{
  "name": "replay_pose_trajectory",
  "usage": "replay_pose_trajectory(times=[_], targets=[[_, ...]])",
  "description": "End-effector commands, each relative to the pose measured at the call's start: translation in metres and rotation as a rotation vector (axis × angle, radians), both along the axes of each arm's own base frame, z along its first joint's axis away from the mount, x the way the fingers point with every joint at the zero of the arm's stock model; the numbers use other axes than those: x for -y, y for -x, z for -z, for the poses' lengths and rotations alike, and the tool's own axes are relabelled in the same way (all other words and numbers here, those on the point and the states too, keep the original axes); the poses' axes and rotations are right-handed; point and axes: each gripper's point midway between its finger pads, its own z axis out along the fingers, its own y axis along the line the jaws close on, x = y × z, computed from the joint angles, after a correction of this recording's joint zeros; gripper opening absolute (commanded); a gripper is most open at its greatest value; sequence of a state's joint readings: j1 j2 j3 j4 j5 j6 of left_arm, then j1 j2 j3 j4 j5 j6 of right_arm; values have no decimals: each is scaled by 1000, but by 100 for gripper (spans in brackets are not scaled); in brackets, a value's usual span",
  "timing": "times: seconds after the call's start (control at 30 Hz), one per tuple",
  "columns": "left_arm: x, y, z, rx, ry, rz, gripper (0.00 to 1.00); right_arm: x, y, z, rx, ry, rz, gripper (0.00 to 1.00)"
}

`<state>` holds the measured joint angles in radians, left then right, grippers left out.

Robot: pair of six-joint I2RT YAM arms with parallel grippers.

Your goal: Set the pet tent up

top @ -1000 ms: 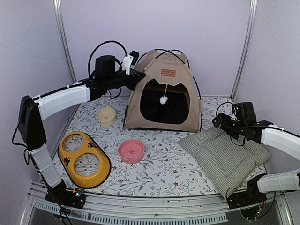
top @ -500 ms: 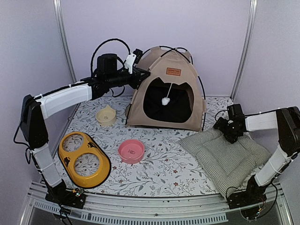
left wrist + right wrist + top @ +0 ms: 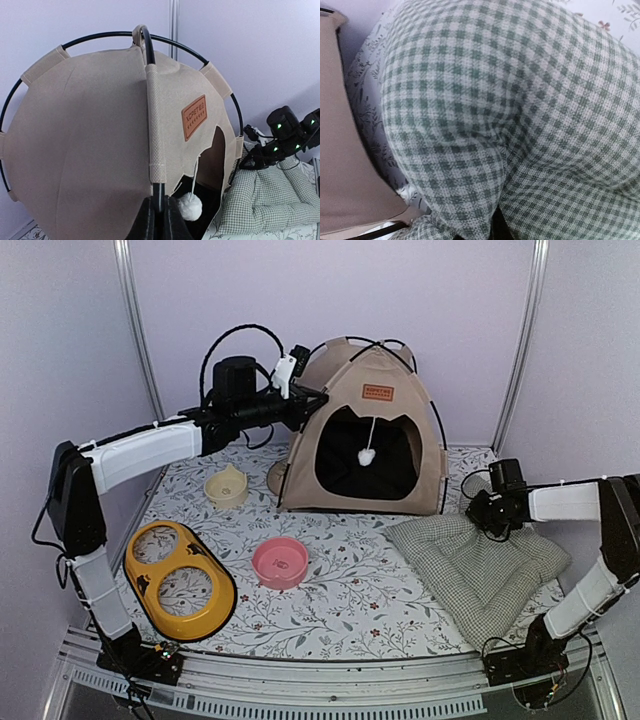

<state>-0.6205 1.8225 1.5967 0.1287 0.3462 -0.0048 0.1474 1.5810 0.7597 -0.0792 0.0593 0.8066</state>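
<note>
The pet tent (image 3: 345, 405) is beige with black poles and stands at the back of the table, its dark doorway facing me. A white pompom (image 3: 366, 455) hangs in the doorway under an orange-brown label (image 3: 377, 393). My left gripper (image 3: 300, 400) is shut on a black pole (image 3: 159, 192) at the tent's upper left. In the left wrist view the tent (image 3: 85, 135) fills most of the frame. My right gripper (image 3: 487, 512) is shut on the far-left edge of the green-checked cushion (image 3: 480, 565). Bunched cushion fabric (image 3: 520, 100) hides its fingers.
A yellow two-hole bowl holder (image 3: 180, 580) lies at the front left. A pink bowl (image 3: 280, 562) sits at the centre and a cream bowl (image 3: 227, 487) behind it on the left. The tent's right corner stands close to the cushion. Metal posts rise at both back corners.
The left gripper has carried the tent to the right, toward the cushion. The right gripper was open and has shut on the cushion's edge, which now bunches up.
</note>
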Motion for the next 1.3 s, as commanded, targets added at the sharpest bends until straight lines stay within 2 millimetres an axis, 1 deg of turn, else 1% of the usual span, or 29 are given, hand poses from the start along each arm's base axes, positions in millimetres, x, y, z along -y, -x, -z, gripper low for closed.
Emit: replay_pose_trajectory(times=[0.0,0.2,0.3,0.4,0.47,0.5,0.6,0.63,0.67,0.7,0.8,0.97,1.07,1.1,1.13,1.2,1.27], targets=[[9,2,-35,83,76,-1,0,20,6,-63,133,72,57,0],[20,3,-32,65,87,-10,0,48,23,-137,280,187,139,0],[30,5,-30,56,87,-3,0,51,27,-178,357,216,129,0],[42,8,-27,43,91,15,0,47,34,-225,470,201,101,0],[49,8,-26,28,101,21,0,38,40,-261,584,173,45,0],[53,10,-25,22,106,26,0,30,42,-276,633,161,-1,0],[62,9,-21,2,112,24,0,9,46,-312,723,135,-126,0],[67,7,-14,-14,107,28,0,4,48,-322,743,130,-157,0],[74,3,2,-42,88,32,0,-2,50,-331,762,130,-189,0],[75,3,4,-52,90,32,0,-8,52,-340,784,125,-215,0],[82,3,21,-103,92,43,0,-22,63,-371,865,121,-286,0],[90,10,44,-162,78,56,0,-48,77,-407,962,105,-433,0],[90,14,52,-177,63,61,0,-66,84,-414,997,87,-528,0],[90,15,54,-182,58,58,0,-72,91,-429,1043,76,-563,0],[89,15,57,-187,52,56,0,-79,97,-438,1078,65,-601,0],[88,17,61,-198,39,57,0,-100,110,-449,1134,21,-719,0],[88,17,65,-208,30,58,0,-119,120,-455,1164,-13,-818,0]])
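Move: The right hand, low by the tent's right side, has its fingers shut on the far edge of the checked cushion, whose middle lies about 15 cm back and level sideways. The tent opening it is meant for is some 29 cm to its left, 4 cm farther out and 12 cm higher; the pink bowl stands about 50 cm left and 13 cm back. From the left hand, high on the tent's front-left pole, the opening is about 12 cm right, 2 cm back and 15 cm below. Keeping its pinch on the cushion, the right hand hoists it fast, some 40 cm up, drifting back about 9 cm and first slightly right, then left, while the wrist tips its fingers up by about 55 degrees to near level and later swings counter-clockwise. The left hand, still shut on the tent's front-left pole, carries the tent about 9 cm right, lowering by 7 cm mostly in the later part and tipping its fingers down slightly. ##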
